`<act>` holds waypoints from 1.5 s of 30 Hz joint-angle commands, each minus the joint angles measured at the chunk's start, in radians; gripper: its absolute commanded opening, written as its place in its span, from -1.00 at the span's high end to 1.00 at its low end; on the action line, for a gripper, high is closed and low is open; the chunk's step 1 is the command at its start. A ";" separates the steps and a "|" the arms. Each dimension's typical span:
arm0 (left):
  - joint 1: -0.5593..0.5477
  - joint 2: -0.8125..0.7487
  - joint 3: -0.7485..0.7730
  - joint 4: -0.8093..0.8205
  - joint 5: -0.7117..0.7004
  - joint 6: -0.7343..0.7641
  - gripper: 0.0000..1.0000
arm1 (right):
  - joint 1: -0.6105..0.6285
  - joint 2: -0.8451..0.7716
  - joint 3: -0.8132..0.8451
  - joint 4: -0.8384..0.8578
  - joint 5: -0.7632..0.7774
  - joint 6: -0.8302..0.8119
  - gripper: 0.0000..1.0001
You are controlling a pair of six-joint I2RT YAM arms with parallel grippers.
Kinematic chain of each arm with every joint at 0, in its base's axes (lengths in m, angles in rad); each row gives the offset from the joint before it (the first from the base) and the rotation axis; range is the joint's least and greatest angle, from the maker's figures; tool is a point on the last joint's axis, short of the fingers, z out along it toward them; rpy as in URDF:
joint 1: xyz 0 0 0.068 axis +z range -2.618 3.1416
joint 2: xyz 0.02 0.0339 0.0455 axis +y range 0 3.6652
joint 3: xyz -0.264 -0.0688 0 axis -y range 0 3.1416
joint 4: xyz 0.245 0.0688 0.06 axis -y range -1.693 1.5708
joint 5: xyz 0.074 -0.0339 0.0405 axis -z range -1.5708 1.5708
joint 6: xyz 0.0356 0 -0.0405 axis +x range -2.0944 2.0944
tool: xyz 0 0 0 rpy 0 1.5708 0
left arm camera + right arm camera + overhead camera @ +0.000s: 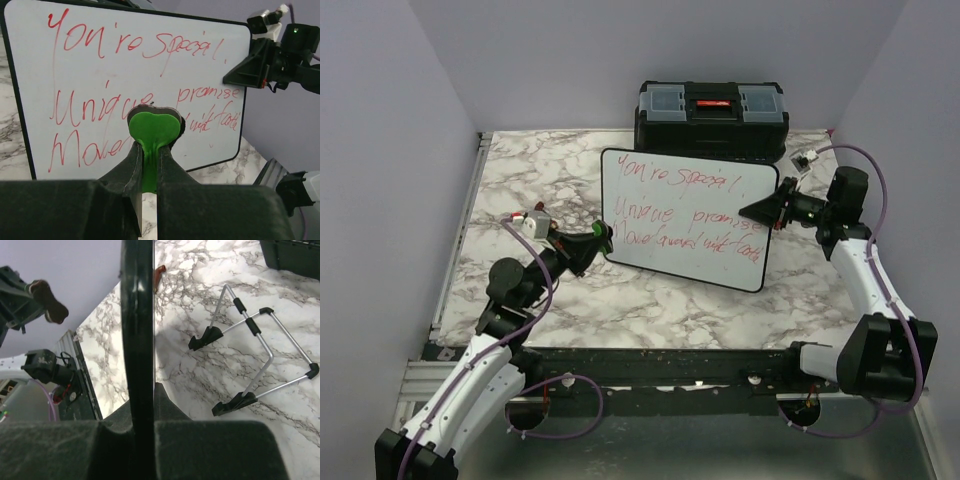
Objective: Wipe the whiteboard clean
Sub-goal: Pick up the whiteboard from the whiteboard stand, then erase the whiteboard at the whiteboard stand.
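The whiteboard (685, 215) is a white board in a thin black frame with three lines of red handwriting (125, 65). It is tilted up over the marble table. My right gripper (772, 210) is shut on its right edge, and the right wrist view shows the black frame (137, 315) edge-on between the jaws. My left gripper (592, 240) is at the board's lower left, shut on a green heart-shaped eraser (154, 126). The eraser is in front of the bottom line of writing; I cannot tell whether it touches the board.
A black toolbox (712, 118) with a red latch stands at the back of the marble table (520, 180). A wire stand with black feet (248, 325) lies on the table behind the board. A small reddish object (159, 276) lies further off.
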 commanded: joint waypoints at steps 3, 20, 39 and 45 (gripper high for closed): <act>0.021 0.090 0.006 0.098 -0.117 -0.071 1.00 | 0.006 -0.053 -0.019 -0.182 0.005 -0.315 0.99; 0.059 0.545 0.249 0.255 -0.333 0.005 1.00 | 0.006 -0.025 -0.006 -0.243 -0.006 -0.403 0.99; 0.010 0.833 0.413 0.392 -0.334 0.134 1.00 | 0.005 -0.041 -0.007 -0.283 -0.029 -0.457 0.99; 0.005 0.831 0.423 0.308 -0.320 0.147 1.00 | 0.006 -0.032 -0.007 -0.288 -0.033 -0.462 0.99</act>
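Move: The left hand, still holding the green eraser, goes for the whiteboard's upper left corner, roughly 21 cm ahead, 2 cm to its right and nearly level with it. The board's middle is about 25 cm right, 7 cm ahead and 5 cm lower. The empty stand sits on the table some 20 cm ahead and 26 cm right; the toolbox is about 42 cm ahead and 32 cm right. For the right hand, pinching the board's right edge, the board's middle lies about 17 cm left. The eraser comes onto the whiteboard's upper left corner: the left hand carries it forward about 18 cm, staying at nearly the same height, turning some 20 degrees counter-clockwise and slowing to a near stop there. The right hand keeps its pinch on the right edge and eases back about 3 cm and down a little over 2, most of it early, with a slight tilt. ##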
